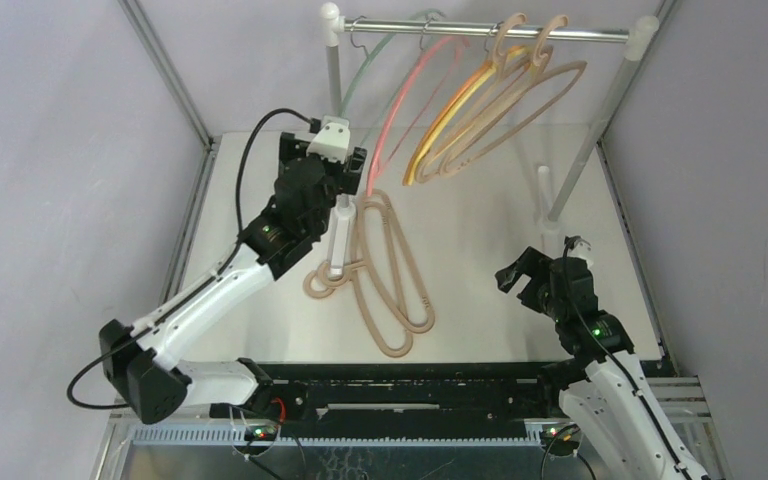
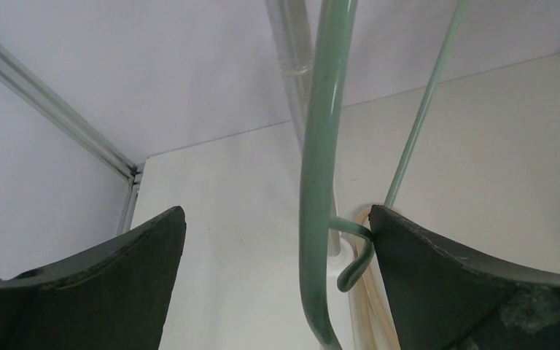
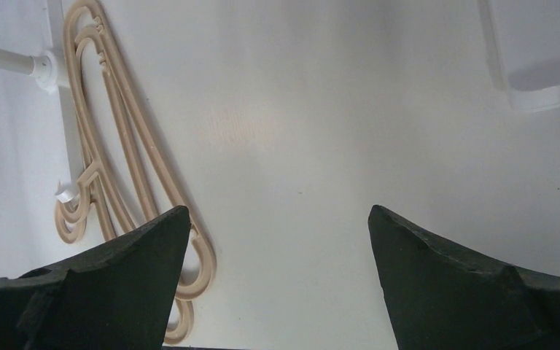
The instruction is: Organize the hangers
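Several hangers hang on the silver rail [image 1: 480,30]: a pale-green one [image 1: 365,70], a pink one [image 1: 415,90], an orange-yellow one [image 1: 450,120] and thick beige ones [image 1: 525,85]. More beige hangers [image 1: 390,280] lie flat on the table, also visible in the right wrist view as beige hangers [image 3: 117,146]. My left gripper [image 1: 358,165] is raised at the green hanger's lower end. Its jaws stand open around the green hanger [image 2: 317,182], whose small side hook touches the right finger [image 2: 437,277]. My right gripper [image 3: 277,219] hovers open over bare table at the right, holding nothing.
The rack's left post [image 1: 335,80] stands on a white foot [image 1: 340,240] among the lying hangers. The right post [image 1: 600,130] and its foot [image 1: 545,195] stand beside my right gripper [image 1: 532,268]. Grey walls and frame bars enclose the table [image 1: 480,230].
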Tool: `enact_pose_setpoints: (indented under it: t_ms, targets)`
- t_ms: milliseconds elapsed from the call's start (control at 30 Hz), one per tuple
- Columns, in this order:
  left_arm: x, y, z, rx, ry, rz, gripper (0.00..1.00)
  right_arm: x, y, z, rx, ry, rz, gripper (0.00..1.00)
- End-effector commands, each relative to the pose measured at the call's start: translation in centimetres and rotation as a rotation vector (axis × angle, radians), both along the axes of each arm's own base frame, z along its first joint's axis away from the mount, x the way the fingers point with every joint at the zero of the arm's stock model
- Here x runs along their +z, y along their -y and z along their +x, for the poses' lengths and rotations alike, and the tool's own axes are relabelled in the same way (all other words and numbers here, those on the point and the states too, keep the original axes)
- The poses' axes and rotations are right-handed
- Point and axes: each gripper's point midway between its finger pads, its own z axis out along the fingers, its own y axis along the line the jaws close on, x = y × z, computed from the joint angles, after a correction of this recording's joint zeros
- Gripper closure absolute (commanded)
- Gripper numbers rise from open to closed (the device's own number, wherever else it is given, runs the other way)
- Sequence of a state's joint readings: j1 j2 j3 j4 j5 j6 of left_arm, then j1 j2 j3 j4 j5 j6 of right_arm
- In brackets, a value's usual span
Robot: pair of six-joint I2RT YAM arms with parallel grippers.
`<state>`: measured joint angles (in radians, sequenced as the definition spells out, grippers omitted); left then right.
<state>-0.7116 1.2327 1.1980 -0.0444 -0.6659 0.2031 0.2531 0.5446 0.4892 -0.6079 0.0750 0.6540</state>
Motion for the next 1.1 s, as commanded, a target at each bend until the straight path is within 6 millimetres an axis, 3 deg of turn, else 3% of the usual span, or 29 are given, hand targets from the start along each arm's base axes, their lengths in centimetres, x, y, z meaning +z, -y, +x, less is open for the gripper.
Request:
enact_pose_setpoints:
  t_ms: [0,167,367,733,900,1067]
  targets:
    - [4.0,1.3,1.9,-0.042,0.108,-0.065,0.01,1.1,0.4,0.5,-0.019,0.037,-0.017,0.00]
    - [5.8,2.7,2.1,-0.107,0.136,-0.098,0.00,0.7,0.5,0.5,-0.025,0.024,-0.028,0.00]
    - [6.6,3.6,0.8,-0.226,0.104,-0.142,0.01,-0.1,0.4,0.8,-0.022,0.012,-0.031,0.00]
    - [9.8,0.6,-1.6,-0.256,0.135,-0.236,0.01,-1.2,0.1,1.2,-0.015,0.000,-0.025,0.00]
    - [11.7,1.0,-2.9,-0.348,0.166,-0.305,0.00,-1.7,0.0,1.1,-0.013,-0.008,-0.024,0.00]
    - [12.3,1.2,-4.1,-0.395,0.174,-0.336,0.01,-1.6,0.3,1.1,-0.020,0.000,-0.032,0.00]
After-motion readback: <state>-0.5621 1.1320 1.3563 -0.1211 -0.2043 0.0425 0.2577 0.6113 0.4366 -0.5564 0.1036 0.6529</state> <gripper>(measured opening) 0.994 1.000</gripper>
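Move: The green hanger hangs from the rail with its shoulder bar between the left gripper's open fingers; its middle is about 8 cm ahead, 6 cm to the right and 8 cm above. The pink hanger hangs some 6 cm ahead, 11 cm right and 4 cm up, and the rack's left upright stands roughly 12 cm ahead and 1 cm right, level with the hand. From the right gripper the green hanger is about 24 cm ahead, 23 cm left and 32 cm up. Bring the left gripper up about 9 cm along the green hanger, fingers wide open around its shoulder bar: first edge forward and right, then rise steadily while drawing back, without closing. Swing the fingers clockwise nearly 20 degrees towards the rack, rolling the hand left side down. Let the empty right gripper sink slightly. ##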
